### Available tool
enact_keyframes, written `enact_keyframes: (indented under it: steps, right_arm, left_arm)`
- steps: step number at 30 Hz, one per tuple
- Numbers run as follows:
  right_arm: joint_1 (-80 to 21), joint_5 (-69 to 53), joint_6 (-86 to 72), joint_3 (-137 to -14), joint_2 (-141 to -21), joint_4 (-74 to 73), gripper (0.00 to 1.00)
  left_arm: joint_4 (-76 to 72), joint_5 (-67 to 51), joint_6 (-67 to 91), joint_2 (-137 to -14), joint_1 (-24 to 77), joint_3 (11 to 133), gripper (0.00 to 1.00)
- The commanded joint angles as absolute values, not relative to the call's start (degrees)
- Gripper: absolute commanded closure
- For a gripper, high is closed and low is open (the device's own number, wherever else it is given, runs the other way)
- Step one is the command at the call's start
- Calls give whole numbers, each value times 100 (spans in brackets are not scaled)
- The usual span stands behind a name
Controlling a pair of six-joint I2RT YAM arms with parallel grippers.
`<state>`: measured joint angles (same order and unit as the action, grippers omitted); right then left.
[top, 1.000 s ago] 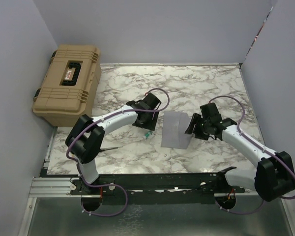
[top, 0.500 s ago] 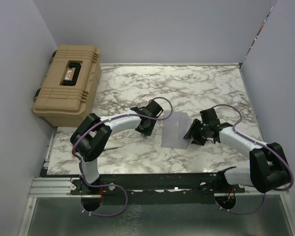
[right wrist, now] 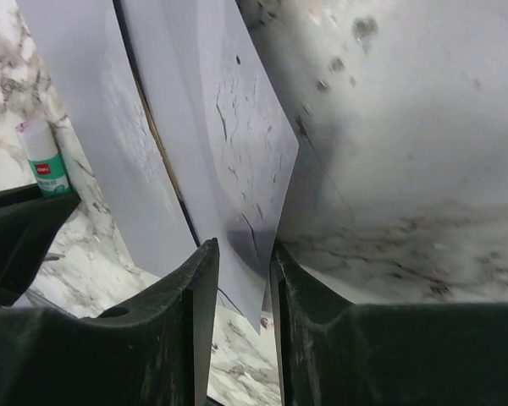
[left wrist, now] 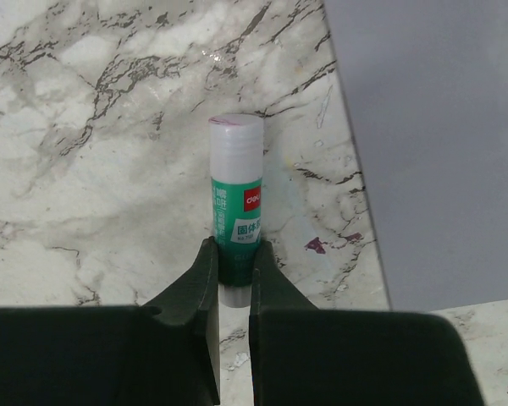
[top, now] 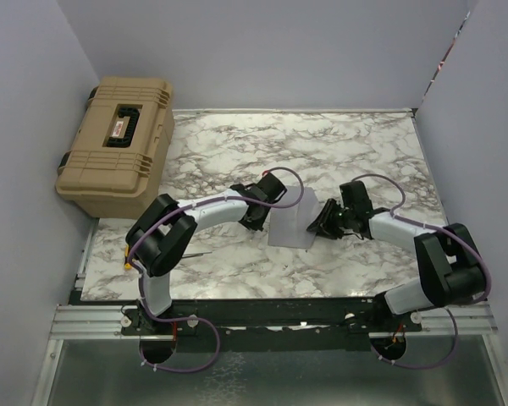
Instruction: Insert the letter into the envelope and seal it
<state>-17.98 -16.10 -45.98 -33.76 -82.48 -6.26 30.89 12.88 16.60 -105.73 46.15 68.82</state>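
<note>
The grey-lilac envelope (top: 288,225) lies on the marble table between my two grippers. My left gripper (top: 256,219) is just left of it. In the left wrist view this gripper (left wrist: 234,250) is shut on the lower end of a green glue stick (left wrist: 235,182) with a white cap. The envelope's edge (left wrist: 432,127) lies to the right of the stick. My right gripper (right wrist: 241,254) is at the envelope's right side, its jaws a little apart with the raised triangular flap (right wrist: 237,169) between them. The letter shows only as a thin tan edge (right wrist: 155,135) between the grey layers.
A tan hard case (top: 118,144) stands at the table's back left. A thin dark object (top: 195,254) lies near the front left edge. Grey walls close in the table on three sides. The glue stick (right wrist: 44,162) and the left fingers (right wrist: 21,224) show in the right wrist view.
The right arm has drawn in toward the envelope. The left jaws have closed on the glue stick. The right jaws have narrowed round the flap. The envelope has shifted slightly left.
</note>
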Motion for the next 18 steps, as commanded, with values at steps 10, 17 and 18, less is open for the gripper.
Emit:
enact_keyframes:
  steps: [10,17,18]
  right_arm:
    - [-1782,-683,-4167,-4350,-7473,-2095,37]
    - [-1776,-2330,-3436,-4602,-6588,-1903,28]
    - [-1782,-2731,-3446,-4670,-6562,-1813,28]
  left_arm:
    - [2928,798,1236,-10011,4522,7312,100]
    - [2600,-877,394,-9231,4430,7391,100]
    - [2549,-1123,259,-9133,4434,7429,100]
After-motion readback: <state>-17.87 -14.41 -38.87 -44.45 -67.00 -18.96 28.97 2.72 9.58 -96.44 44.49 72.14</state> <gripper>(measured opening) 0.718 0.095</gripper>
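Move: The left fingers already grip the glue stick, low at the table; the envelope's middle lies about 9 cm to their right and 5 cm ahead. The right fingers are at the near part of the envelope's flap, with the envelope's middle some 5 cm to their left and 4 cm ahead, about 1 cm below. The glue stick is about 14 cm left of the right hand, 1 cm farther out. Left lifts the gripped glue stick 8 cm; right edges forward, then opens, rising 11 cm off the envelope. ##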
